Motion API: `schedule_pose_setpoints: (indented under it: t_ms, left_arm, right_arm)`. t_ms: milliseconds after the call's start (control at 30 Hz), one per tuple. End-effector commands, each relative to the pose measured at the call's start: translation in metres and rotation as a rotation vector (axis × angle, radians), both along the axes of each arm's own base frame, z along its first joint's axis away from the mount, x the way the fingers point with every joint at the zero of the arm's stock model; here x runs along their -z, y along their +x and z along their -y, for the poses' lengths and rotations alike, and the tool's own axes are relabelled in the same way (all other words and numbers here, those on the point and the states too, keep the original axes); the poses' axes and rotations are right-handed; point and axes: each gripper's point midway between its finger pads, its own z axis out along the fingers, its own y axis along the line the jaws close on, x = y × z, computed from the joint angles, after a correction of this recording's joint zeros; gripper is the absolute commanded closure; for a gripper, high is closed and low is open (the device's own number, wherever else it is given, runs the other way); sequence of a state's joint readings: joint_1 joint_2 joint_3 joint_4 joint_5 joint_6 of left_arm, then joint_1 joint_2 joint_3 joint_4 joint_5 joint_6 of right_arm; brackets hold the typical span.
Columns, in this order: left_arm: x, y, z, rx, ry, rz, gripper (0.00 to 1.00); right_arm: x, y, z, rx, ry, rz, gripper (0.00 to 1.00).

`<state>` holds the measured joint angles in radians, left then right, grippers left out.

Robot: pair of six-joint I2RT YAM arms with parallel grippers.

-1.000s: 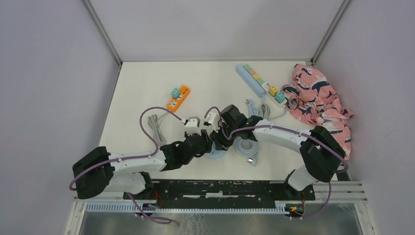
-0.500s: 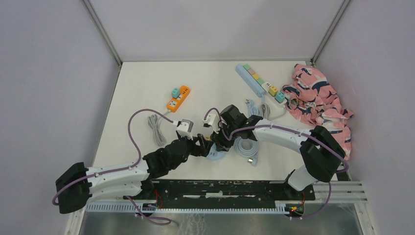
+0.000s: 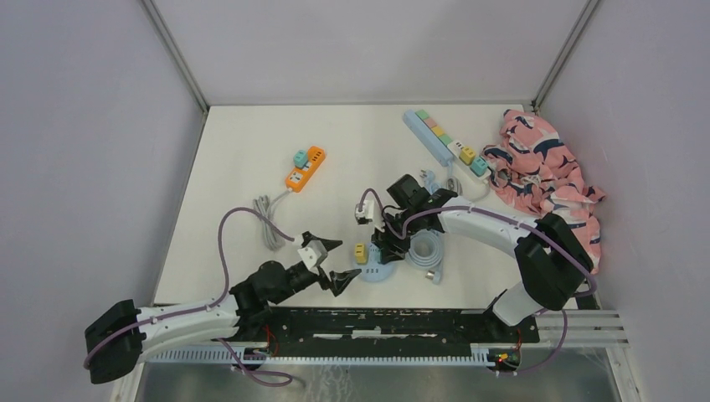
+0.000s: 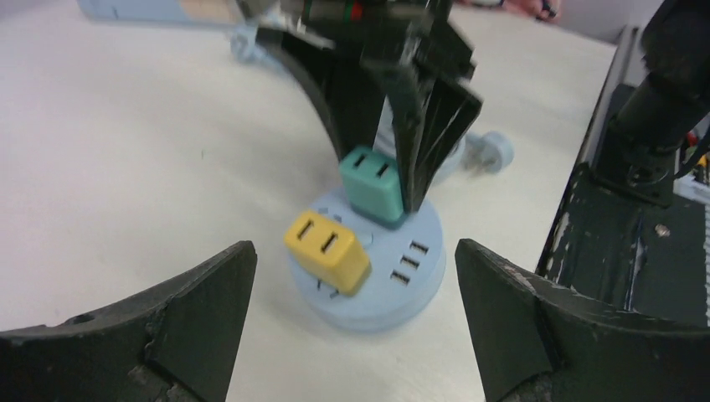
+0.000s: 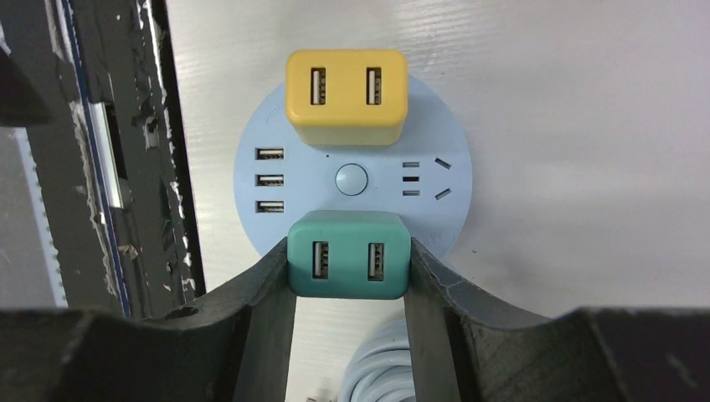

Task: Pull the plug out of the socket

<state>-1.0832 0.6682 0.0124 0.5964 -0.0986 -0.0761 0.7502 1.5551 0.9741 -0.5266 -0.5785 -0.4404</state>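
A round light-blue socket point(image 3: 374, 271) lies on the white table near the front edge, with a yellow plug point(image 3: 360, 252) and a teal plug standing in it. In the right wrist view the teal plug point(image 5: 348, 265) sits on the socket point(image 5: 318, 180) opposite the yellow plug point(image 5: 347, 96). My right gripper point(image 5: 348, 261) is shut on the teal plug's two sides. My left gripper point(image 3: 340, 263) hangs wide open just left of the socket and holds nothing. The left wrist view has the socket point(image 4: 402, 289), yellow plug point(image 4: 326, 249) and teal plug point(image 4: 374, 184) beyond my left gripper point(image 4: 354, 251).
A coiled grey-blue cable point(image 3: 423, 251) lies right of the socket. Farther back are an orange power strip point(image 3: 306, 167), a long pastel power strip point(image 3: 439, 138) and a grey cable bundle point(image 3: 266, 219). A patterned cloth point(image 3: 548, 172) fills the right side. The black rail point(image 3: 377, 322) runs along the near edge.
My left gripper has opened and moved up and slightly toward the near edge. The right gripper has stayed shut at the socket.
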Motion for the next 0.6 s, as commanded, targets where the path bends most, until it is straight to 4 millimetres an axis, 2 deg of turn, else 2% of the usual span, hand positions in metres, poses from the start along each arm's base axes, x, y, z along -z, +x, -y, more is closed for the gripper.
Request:
schedule_pose_setpoints:
  t_ms: [0,100,267,567]
  left_arm:
    - [-0.023,-0.008,0.001,0.091,-0.038,0.253,0.08]
    - [-0.014,-0.007,0.009,0.118,0.021,0.252,0.17]
    - [0.003,-0.006,0.021,0.168,0.105,0.240,0.24]
    - [0.003,0.003,0.033,0.242,0.090,0.249,0.28]
  right_arm:
    - [-0.021,-0.002,-0.003,-0.140,0.089,0.057,0.98]
    - [-0.014,-0.007,0.000,-0.196,0.076,0.055,0.98]
    - [-0.008,-0.006,0.005,-0.223,0.051,0.070,0.98]
    - [-0.006,-0.007,0.008,-0.243,0.048,0.080,0.97]
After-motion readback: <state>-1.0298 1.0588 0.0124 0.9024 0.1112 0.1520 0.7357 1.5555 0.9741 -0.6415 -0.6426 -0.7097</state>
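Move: The left hand, empty and open, has the yellow plug about 3 cm ahead, 3 cm to its right and 5 cm below. The socket's middle lies 3 cm right of that plug and 3 cm lower; the green plug stands some 5 cm right of it, already in the right hand's grip. From the right hand the socket's middle is 3 cm left and 4 cm below, the yellow plug 5 cm left, and the cord coil about 9 cm right, 1 cm ahead and 6 cm below. Up nearly 3 cm, then down about 6, the left hand hops and drops beside the yellow plug, also going some 2 cm right; it turns about 10 degrees clockwise, rolls its left side up, and its fingers narrow but stay clear. The right hand keeps its pinch on the seated green plug and drags plug and socket back-right about 2 cm, turning them some 10 degrees counter-clockwise. ##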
